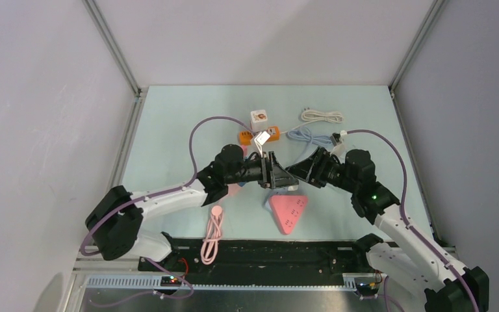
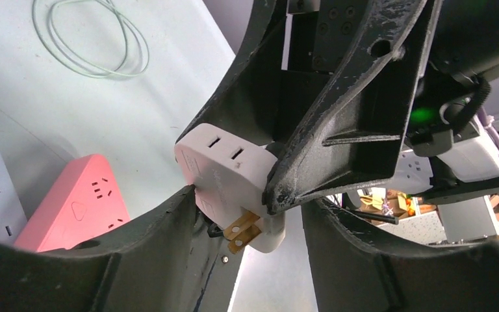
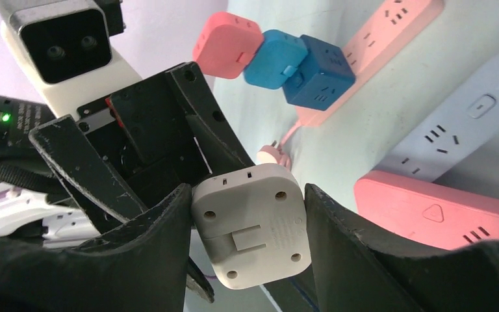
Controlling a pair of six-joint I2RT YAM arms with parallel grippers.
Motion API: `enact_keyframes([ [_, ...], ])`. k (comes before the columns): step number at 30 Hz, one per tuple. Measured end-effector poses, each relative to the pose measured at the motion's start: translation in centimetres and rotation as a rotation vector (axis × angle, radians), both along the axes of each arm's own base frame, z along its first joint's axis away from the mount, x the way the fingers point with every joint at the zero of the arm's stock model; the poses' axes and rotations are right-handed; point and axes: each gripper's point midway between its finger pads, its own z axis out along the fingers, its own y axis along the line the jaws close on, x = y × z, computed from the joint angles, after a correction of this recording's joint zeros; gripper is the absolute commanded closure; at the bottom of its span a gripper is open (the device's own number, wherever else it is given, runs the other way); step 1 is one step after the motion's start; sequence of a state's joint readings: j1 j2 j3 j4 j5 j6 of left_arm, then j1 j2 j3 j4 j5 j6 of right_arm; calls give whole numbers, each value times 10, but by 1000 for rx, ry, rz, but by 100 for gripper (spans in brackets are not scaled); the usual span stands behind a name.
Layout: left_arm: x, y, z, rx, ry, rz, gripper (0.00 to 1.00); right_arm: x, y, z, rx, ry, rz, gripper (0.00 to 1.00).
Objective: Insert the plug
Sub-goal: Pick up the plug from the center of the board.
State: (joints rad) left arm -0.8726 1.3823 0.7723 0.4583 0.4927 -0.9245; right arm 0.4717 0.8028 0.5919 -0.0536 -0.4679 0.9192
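The plug point(image 3: 253, 224) is a white square adapter with two brass prongs point(image 2: 250, 229). My right gripper point(image 3: 247, 195) is shut on it, a finger pressed to each side, holding it above the table. My left gripper point(image 2: 250, 214) faces it from the left and stands open around the plug's point(image 2: 227, 172) prong end. Its left finger touches the plug's edge and its other finger stands apart. In the top view the two grippers point(image 1: 274, 172) point(image 1: 297, 175) meet mid-table, just above a pink triangular power strip point(image 1: 288, 211).
Behind the grippers lie a white cube adapter point(image 1: 258, 119), an orange adapter point(image 1: 245, 137), a coiled white cable point(image 1: 321, 116) and a pale blue cable point(image 1: 307, 135). A pink cable point(image 1: 214, 233) lies near the front. Blue and pink cube adapters point(image 3: 279, 55) sit on a pink strip point(image 3: 390, 26).
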Motion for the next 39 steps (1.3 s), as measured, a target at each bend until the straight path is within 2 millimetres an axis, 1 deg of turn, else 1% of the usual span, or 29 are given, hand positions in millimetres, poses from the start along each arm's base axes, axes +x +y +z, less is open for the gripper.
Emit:
enact_keyframes([
  [1,1,0,-2,5,3,2,40,1,0,-2,-14,7,-11,59],
  [3,2,-1,-7,15,10,10,47,3,-1,-6,-39,21,-35,59],
  [5,5,-1,-13,32,16,21,59,5,-1,-10,-64,30,-56,58],
  [6,6,-1,-16,43,19,27,62,6,-2,-13,-83,37,-68,58],
  [7,6,-1,-18,50,26,32,68,7,-2,-16,-97,40,-76,58],
  [10,8,1,-26,79,41,49,81,9,-5,-26,-144,63,-103,55],
  [11,8,1,-29,86,43,49,89,9,-5,-28,-156,73,-108,53],
  [12,8,1,-30,91,47,52,93,9,-5,-30,-163,77,-112,51],
  [13,8,1,-32,96,51,54,98,9,-6,-31,-170,81,-117,47],
  [14,8,1,-33,99,52,55,99,9,-6,-32,-176,85,-121,44],
  [15,8,1,-34,103,53,57,100,9,-7,-34,-181,89,-123,35],
  [16,8,1,-35,106,51,57,100,8,-7,-34,-184,91,-123,30],
  [17,8,1,-35,107,50,57,100,8,-7,-34,-185,94,-125,19],
  [18,7,1,-35,108,49,55,100,7,-7,-33,-186,96,-127,15],
  [19,8,1,-35,111,46,55,100,6,-8,-33,-188,97,-128,8],
  [21,9,2,-38,121,45,59,100,4,-10,-29,-183,85,-133,2],
  [25,13,7,-37,126,47,69,100,-3,-16,-11,-158,20,-133,1],
  [28,13,14,-22,98,35,63,100,-9,-21,6,-127,-35,-131,1],
  [31,7,24,8,32,1,35,100,-15,-22,17,-105,-75,-105,1],
  [35,-9,39,51,-64,-49,-14,100,-25,-19,29,-77,-128,-53,1],
  [38,-20,47,78,-121,-72,-48,100,-32,-13,48,-22,-191,-2,2],
  [39,-23,50,88,-140,-81,-58,100,-34,-10,59,10,-224,21,3],
])
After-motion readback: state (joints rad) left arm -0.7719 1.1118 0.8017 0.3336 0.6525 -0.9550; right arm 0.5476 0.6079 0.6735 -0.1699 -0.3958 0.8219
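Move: The white plug is held between the right gripper's pads, its middle within about 1 cm of that hand point. It sits some 2 cm to the right of the open left hand, level with it in height and reach, between or just beyond the fingertips. Below the left hand, about 14 cm down, the pink triangle strip lies roughly 3 cm back and 1 cm right, and the pale blue strip some 4 cm ahead and 2 cm left. Close the left gripper on the prong side of the white plug while both hands sink together about 3.5 cm and the right keeps its hold, rolling some 10 degrees. Once the left has its pinch, open the right wide and draw it up and back off the plug; lift the left about 11 cm, drifting left and a little back. ##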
